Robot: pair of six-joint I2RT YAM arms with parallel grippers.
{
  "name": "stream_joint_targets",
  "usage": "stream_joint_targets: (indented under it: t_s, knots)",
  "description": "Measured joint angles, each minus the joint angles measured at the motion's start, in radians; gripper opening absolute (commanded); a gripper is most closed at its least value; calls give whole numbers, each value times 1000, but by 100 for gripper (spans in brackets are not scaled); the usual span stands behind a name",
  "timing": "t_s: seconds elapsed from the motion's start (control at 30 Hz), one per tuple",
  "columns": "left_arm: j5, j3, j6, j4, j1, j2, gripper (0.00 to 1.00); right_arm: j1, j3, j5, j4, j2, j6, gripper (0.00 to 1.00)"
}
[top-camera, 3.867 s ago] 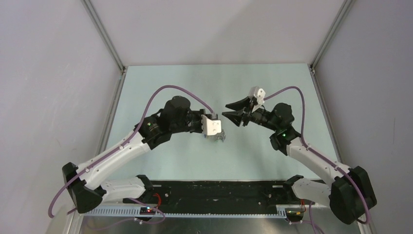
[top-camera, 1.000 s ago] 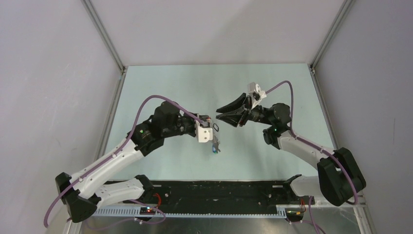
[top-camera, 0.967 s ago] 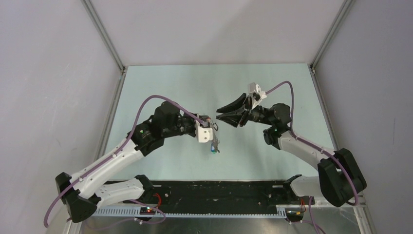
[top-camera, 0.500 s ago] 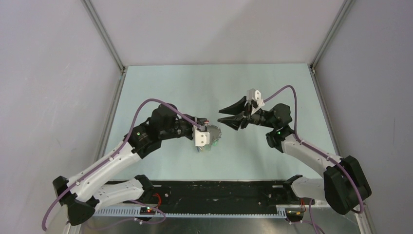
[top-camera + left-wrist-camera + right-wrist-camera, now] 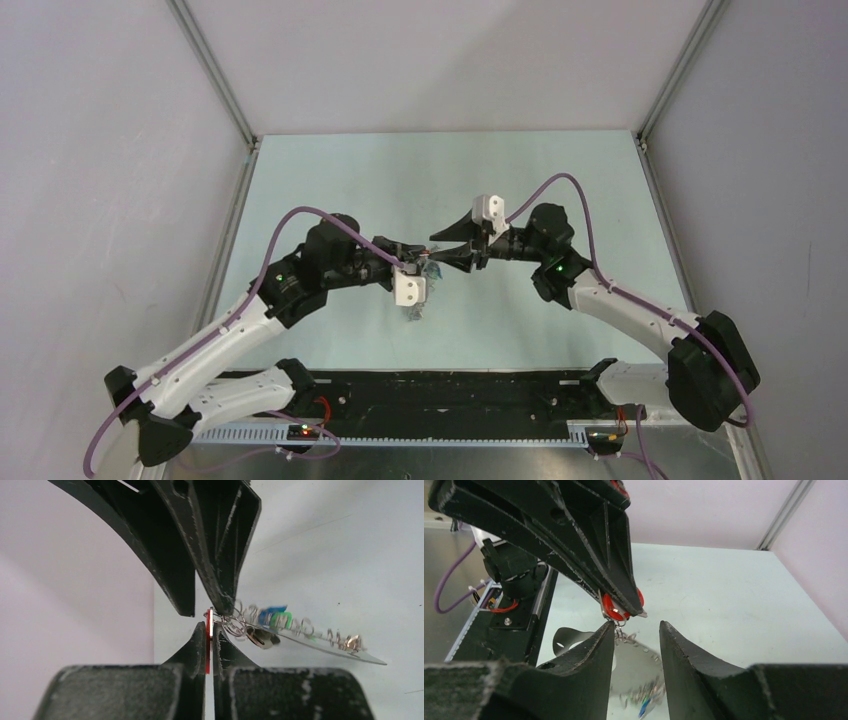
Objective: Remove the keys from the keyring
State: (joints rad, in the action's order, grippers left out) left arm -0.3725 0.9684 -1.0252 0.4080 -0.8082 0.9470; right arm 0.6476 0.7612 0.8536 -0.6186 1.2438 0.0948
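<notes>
My left gripper (image 5: 424,268) is shut on the flat red head of one key (image 5: 207,641), held above the table. From that key the thin grey keyring (image 5: 325,648) hangs out to the side, with blue and green keys (image 5: 276,617) strung on it. In the right wrist view the red key (image 5: 614,607) sits at the left gripper's tip, and the keyring (image 5: 640,672) hangs blurred below it. My right gripper (image 5: 637,626) is open and faces the left one tip to tip. Its left finger (image 5: 610,629) is right at the small wire loops under the red key.
The pale green table (image 5: 340,180) is walled by grey panels with metal posts at the back corners (image 5: 250,140). A black rail (image 5: 450,390) runs along the near edge between the arm bases. Both arms meet near the table's middle.
My right gripper has moved left and down until its tips reach the left gripper's tip. The left gripper stayed shut on the red key, and the keyring swung beneath it.
</notes>
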Motion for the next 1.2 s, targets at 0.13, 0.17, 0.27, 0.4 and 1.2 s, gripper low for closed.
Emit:
stream_joint_targets:
  t_s: [0.13, 0.17, 0.27, 0.4, 1.2]
  knots:
    - [-1, -2, -5, -1, 0, -2, 0, 24, 6, -18, 63, 4, 60, 42]
    - [-1, -2, -5, 0, 0, -3, 0, 28, 6, -19, 76, 6, 68, 42]
    - [0, -2, -5, -1, 0, -6, 0, 37, 6, -20, 103, 9, 91, 42]
    - [-1, -2, -5, -1, 0, -8, 0, 42, 6, -18, 121, 10, 105, 41]
    - [11, -3, -3, -5, 0, 8, 0, 83, 59, -96, 243, 2, 177, 0]
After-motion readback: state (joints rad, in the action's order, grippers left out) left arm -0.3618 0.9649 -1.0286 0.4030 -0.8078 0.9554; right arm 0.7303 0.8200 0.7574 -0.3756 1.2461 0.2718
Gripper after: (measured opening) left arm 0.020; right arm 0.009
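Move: The left fingers hold the red key, and the wire ring joining it to the keyring plate lies at their tips, about 1 cm forward, 1 cm to the right and 2 cm down. From the open right hand, that ring is some 2 cm left, 1 cm back and 2 cm below; the red key is about 2 cm left, 1 cm back and level. The keyring plate hangs under the ring, its middle roughly 3 cm left, 1 cm back and 8 cm below the right hand. The right hand, its half-open fingers pointing left at the left fingertips, sinks about 2.5 cm with a slight shift left and back, until the wire ring under the red key lies between its pads, then holds there and shuts its fingers fully, pinching the ring close to the plate's edge. It then eases barely half a centimetre farther left with a small twist, while the left hand stays practically in place and keeps its pinch on the red key. ##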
